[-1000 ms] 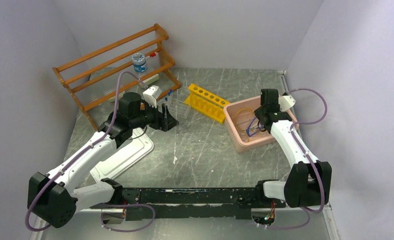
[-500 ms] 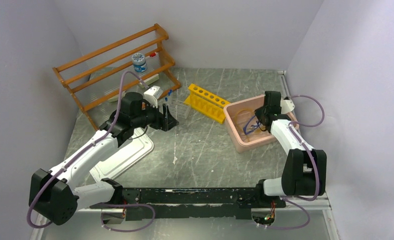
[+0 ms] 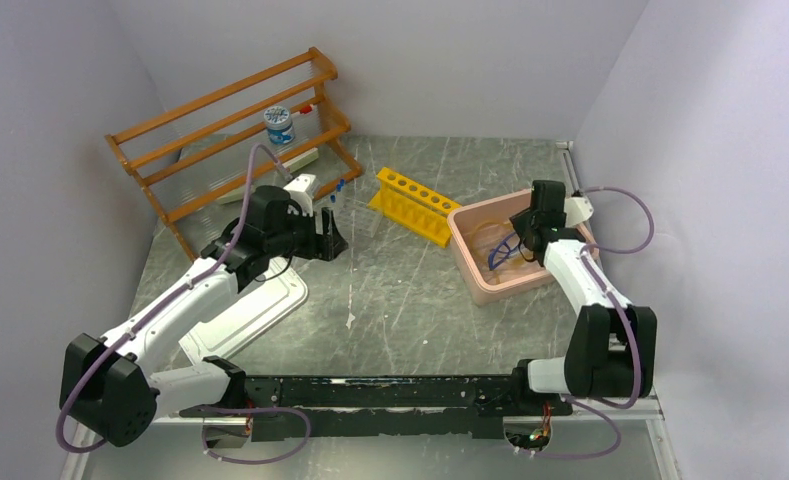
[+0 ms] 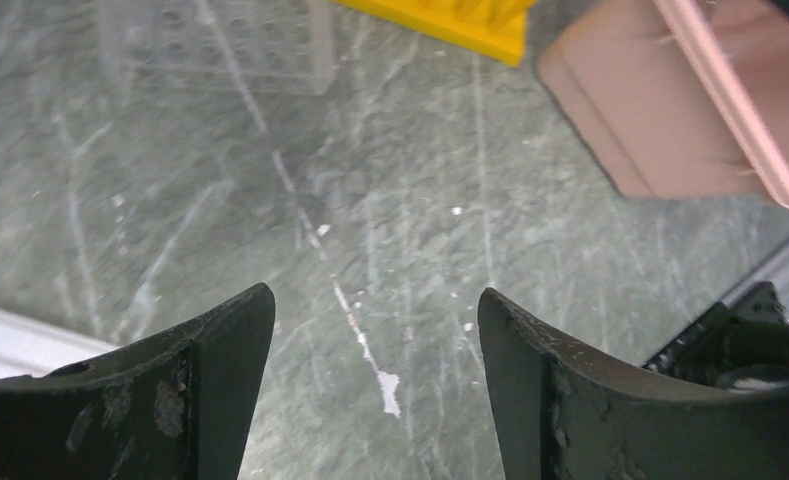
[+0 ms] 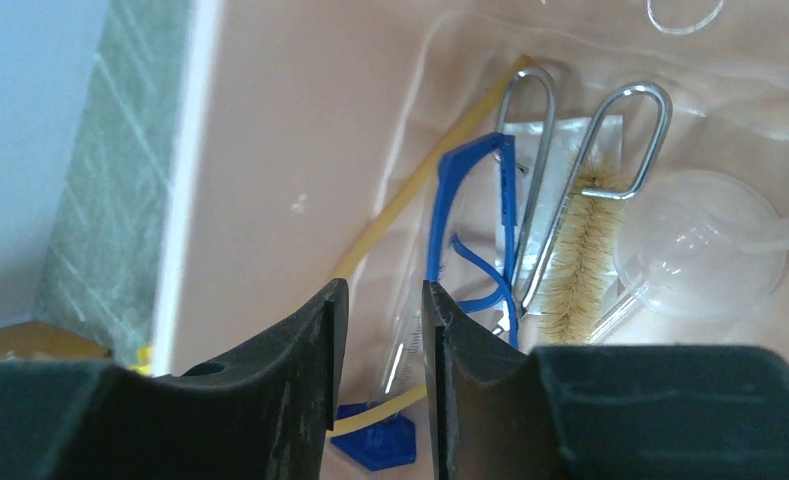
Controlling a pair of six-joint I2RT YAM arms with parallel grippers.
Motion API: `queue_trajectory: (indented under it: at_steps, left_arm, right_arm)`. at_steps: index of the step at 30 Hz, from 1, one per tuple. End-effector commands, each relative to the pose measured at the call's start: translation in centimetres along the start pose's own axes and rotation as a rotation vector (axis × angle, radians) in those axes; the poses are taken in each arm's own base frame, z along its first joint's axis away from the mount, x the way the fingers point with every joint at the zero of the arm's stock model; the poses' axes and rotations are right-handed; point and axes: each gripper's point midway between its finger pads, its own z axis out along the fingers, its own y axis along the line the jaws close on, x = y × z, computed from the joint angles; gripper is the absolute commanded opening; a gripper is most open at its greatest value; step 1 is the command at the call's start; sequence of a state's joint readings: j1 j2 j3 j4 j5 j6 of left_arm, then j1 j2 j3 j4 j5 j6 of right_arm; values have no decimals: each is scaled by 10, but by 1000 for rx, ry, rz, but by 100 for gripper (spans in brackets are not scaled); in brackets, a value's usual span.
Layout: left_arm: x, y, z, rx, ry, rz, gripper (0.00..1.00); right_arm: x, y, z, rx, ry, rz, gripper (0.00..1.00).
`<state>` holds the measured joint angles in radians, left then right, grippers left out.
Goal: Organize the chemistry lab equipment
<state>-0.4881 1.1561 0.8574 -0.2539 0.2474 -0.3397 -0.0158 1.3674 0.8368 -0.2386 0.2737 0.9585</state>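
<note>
My right gripper (image 5: 382, 300) hangs over the pink bin (image 3: 467, 262), jaws a little apart and holding nothing. Beneath it in the bin lie blue safety glasses (image 5: 467, 215), a tan rubber hose (image 5: 420, 190), a brush, a wire test-tube clamp, a clear round funnel (image 5: 700, 255) and a clear cylinder with a blue base (image 5: 375, 440). The glasses (image 3: 503, 252) rest on the bin's floor. My left gripper (image 4: 375, 305) is open and empty above the bare grey tabletop, just short of a clear tube rack (image 4: 220, 45).
A yellow test-tube rack (image 3: 416, 204) lies between the arms, left of the bin. The orange-brown wooden shelf (image 3: 230, 130) stands back left with a blue-lidded jar (image 3: 279, 126) on it. A white tray (image 3: 245, 315) lies under the left arm. Walls close in all round.
The right gripper went from shut to open, and the blue glasses that hung from it now lie in the bin. The left gripper shifted slightly, still open.
</note>
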Motion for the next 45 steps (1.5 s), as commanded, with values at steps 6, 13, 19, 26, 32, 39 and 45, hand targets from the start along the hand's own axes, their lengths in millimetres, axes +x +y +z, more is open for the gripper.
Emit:
queue_trajectory:
  at_steps: [6,13,19,26,32,39,45]
  left_arm:
    - [13,79,-29,-497,22,-135,79]
    - [-5,85,-55,-553,-96,-178,79]
    - [-59,73,-101,-572,-305,-165,78]
    - [-111,48,-171,-536,-535,-134,78]
    - [-120,39,-212,-541,-603,-143,79]
    - [-119,37,-253,-579,-662,-146,80]
    - [-116,37,-262,-585,-664,-143,80]
  right_arm:
    - [-48,55,-73,-246,-99,-141,42]
    - [4,127,-147,-528,-69,-418,46]
    - [90,173,-195,-753,49,-620,48]
    - [229,187,-247,-922,184,-868,54]
    - [346,179,-243,-971,384,-990,59]
    - [426,175,-231,-936,466,-1074,61]
    - [452,175,-213,-865,457,-1089,60]
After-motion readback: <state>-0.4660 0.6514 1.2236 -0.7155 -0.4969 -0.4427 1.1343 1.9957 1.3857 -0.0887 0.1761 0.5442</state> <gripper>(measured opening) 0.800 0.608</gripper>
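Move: From the right hand, over the pink box, the white lid lies flat about 63 cm to the left and 17 cm nearer the base, some 11 cm lower. The pink box's middle is around 3 cm back, 3 cm left and 6 cm below that hand; the yellow rack stands roughly 26 cm left and 4 cm farther out, about 8 cm lower. From the left hand the lid is about 20 cm left, 7 cm back and 18 cm down. The right hand rises straight out of the pink box by about 16 cm, then sweeps some 50 cm left and a little back across the table while turning counter-clockwise to point left, its already parted fingers opening wider as it sinks to just above the table by the white lid's right-hand corner. Meanwhile the left hand, fingers still wide, swings left with a small dip, then climbs steeply and draws back, turning counter-clockwise, leaving the space near the lid's right side to the right hand. ##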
